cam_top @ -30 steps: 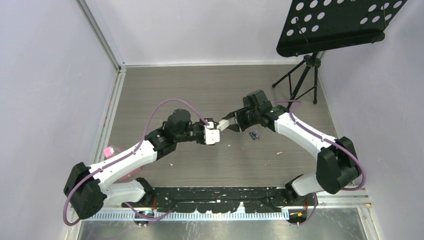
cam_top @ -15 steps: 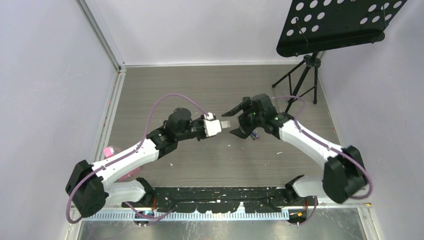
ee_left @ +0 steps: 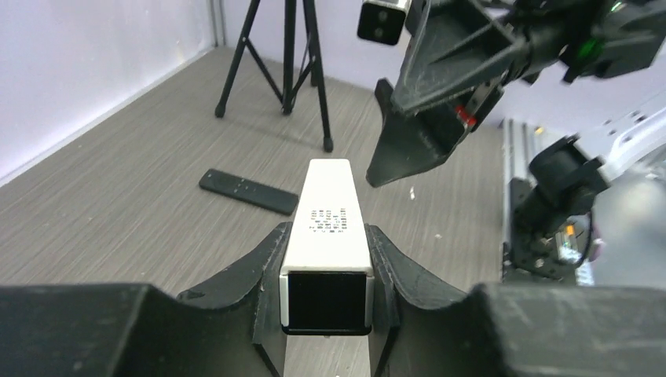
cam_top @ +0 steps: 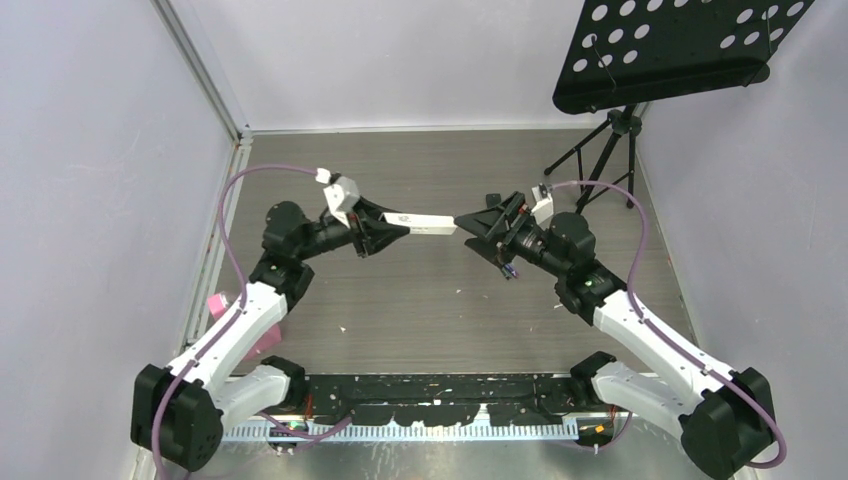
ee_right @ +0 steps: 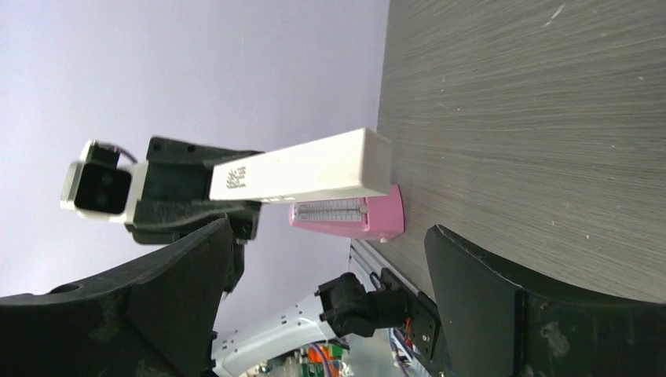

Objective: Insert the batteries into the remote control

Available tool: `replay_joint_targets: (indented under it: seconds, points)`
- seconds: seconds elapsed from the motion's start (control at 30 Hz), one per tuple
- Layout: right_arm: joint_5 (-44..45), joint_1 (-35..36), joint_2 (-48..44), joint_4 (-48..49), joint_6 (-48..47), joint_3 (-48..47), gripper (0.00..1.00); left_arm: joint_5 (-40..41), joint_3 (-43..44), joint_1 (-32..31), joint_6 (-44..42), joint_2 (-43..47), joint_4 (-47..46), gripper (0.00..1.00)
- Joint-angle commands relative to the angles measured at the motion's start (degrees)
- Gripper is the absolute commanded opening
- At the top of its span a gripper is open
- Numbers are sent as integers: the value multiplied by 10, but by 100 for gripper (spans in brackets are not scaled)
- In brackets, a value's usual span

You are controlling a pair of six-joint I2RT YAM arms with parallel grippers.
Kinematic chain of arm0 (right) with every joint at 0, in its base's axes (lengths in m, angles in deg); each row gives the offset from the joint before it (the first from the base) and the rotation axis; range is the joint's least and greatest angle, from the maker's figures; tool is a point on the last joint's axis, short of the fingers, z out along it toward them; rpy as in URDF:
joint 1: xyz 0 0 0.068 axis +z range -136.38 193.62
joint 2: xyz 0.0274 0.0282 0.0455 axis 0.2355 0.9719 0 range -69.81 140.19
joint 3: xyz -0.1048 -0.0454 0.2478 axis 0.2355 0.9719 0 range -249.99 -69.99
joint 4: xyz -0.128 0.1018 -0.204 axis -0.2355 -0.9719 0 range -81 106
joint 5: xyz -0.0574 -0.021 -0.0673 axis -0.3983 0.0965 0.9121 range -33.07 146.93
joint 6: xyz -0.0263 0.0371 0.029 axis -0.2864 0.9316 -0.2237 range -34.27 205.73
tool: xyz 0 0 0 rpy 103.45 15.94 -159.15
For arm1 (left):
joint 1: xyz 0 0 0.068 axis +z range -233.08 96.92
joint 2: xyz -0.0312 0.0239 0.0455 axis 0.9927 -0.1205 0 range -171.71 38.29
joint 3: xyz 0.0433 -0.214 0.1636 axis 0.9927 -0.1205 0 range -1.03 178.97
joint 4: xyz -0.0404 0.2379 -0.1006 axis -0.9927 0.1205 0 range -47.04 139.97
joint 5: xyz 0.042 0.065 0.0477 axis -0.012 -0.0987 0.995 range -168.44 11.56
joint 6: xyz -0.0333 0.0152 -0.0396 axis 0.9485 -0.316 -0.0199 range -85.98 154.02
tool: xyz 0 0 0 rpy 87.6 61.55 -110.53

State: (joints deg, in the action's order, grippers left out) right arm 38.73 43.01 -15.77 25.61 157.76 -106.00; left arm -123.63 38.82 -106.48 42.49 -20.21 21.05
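The remote control is a long white bar held level above the table, and my left gripper is shut on its near end. In the left wrist view the remote control sits tight between both fingers, its dark end facing the camera. My right gripper is open, its tips just off the remote's free end without touching. The right wrist view shows the remote control ahead of my wide open right gripper. The batteries are small coloured cells lying on the table under the right gripper.
A thin black strip lies flat on the table beyond the remote. A pink wedge-shaped object stands at the left edge. A black music stand on a tripod occupies the back right corner. Purple walls enclose the table.
My right gripper opened and let go of the remote's end. The left arm swung back and left, carrying the remote up and turning it level; the right gripper rose.
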Motion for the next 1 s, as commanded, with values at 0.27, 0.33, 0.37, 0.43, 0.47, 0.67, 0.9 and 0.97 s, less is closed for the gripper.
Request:
replay_joint_targets:
  seconds: [0.27, 0.33, 0.37, 0.43, 0.47, 0.67, 0.9, 0.97]
  points:
    - [-212, -3, 77, 236, 48, -52, 90, -201, -25, 85, 423, -101, -585, 0]
    - [-223, -3, 90, 240, 57, -58, 86, -216, -19, 85, 432, -109, -600, 0]
    - [-224, -3, 96, 243, 60, -59, 84, -227, -16, 85, 430, -109, -601, 0]
    - [-232, -3, 108, 247, 64, -65, 79, -243, -15, 85, 418, -103, -601, 0]
    - [-237, -3, 115, 249, 66, -68, 76, -247, -16, 85, 412, -97, -600, 0]
    - [-265, -2, 149, 328, 109, -72, 53, -240, -17, 85, 368, -76, -563, 0]
    - [-295, -1, 147, 384, 123, -62, 54, -210, -20, 84, 357, -72, -547, 0]
    - [-301, -1, 148, 401, 129, -59, 54, -207, -18, 85, 358, -70, -546, 0]
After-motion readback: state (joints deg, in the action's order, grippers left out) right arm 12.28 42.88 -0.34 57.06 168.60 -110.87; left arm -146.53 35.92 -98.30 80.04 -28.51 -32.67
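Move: Between the two hands lies the white remote, gripped at one end by the left hand; its middle is some 6 cm to that hand's right, level with it and about 1 cm ahead, with the open right fingers some 12 cm to its right and 1 cm back. From the right hand, the white remote's middle is about 8 cm left and 2 cm ahead, level. On the table some 25 cm below the right hand, the black remote lies about 12 cm ahead and 6 cm right, the batteries about 3 cm ahead and 9 cm right. Closing in on the white remote's free end, the right hand rises and moves left, about 5 cm or more each way, easing back some 3 cm while swinging counter-clockwise; its wide-open fingers narrow to about half around that end. The left hand keeps its grip, lifting the white remote about 6 cm and drawing it back 5 cm, turning some 20 degrees clockwise and tipping its fingers up. ##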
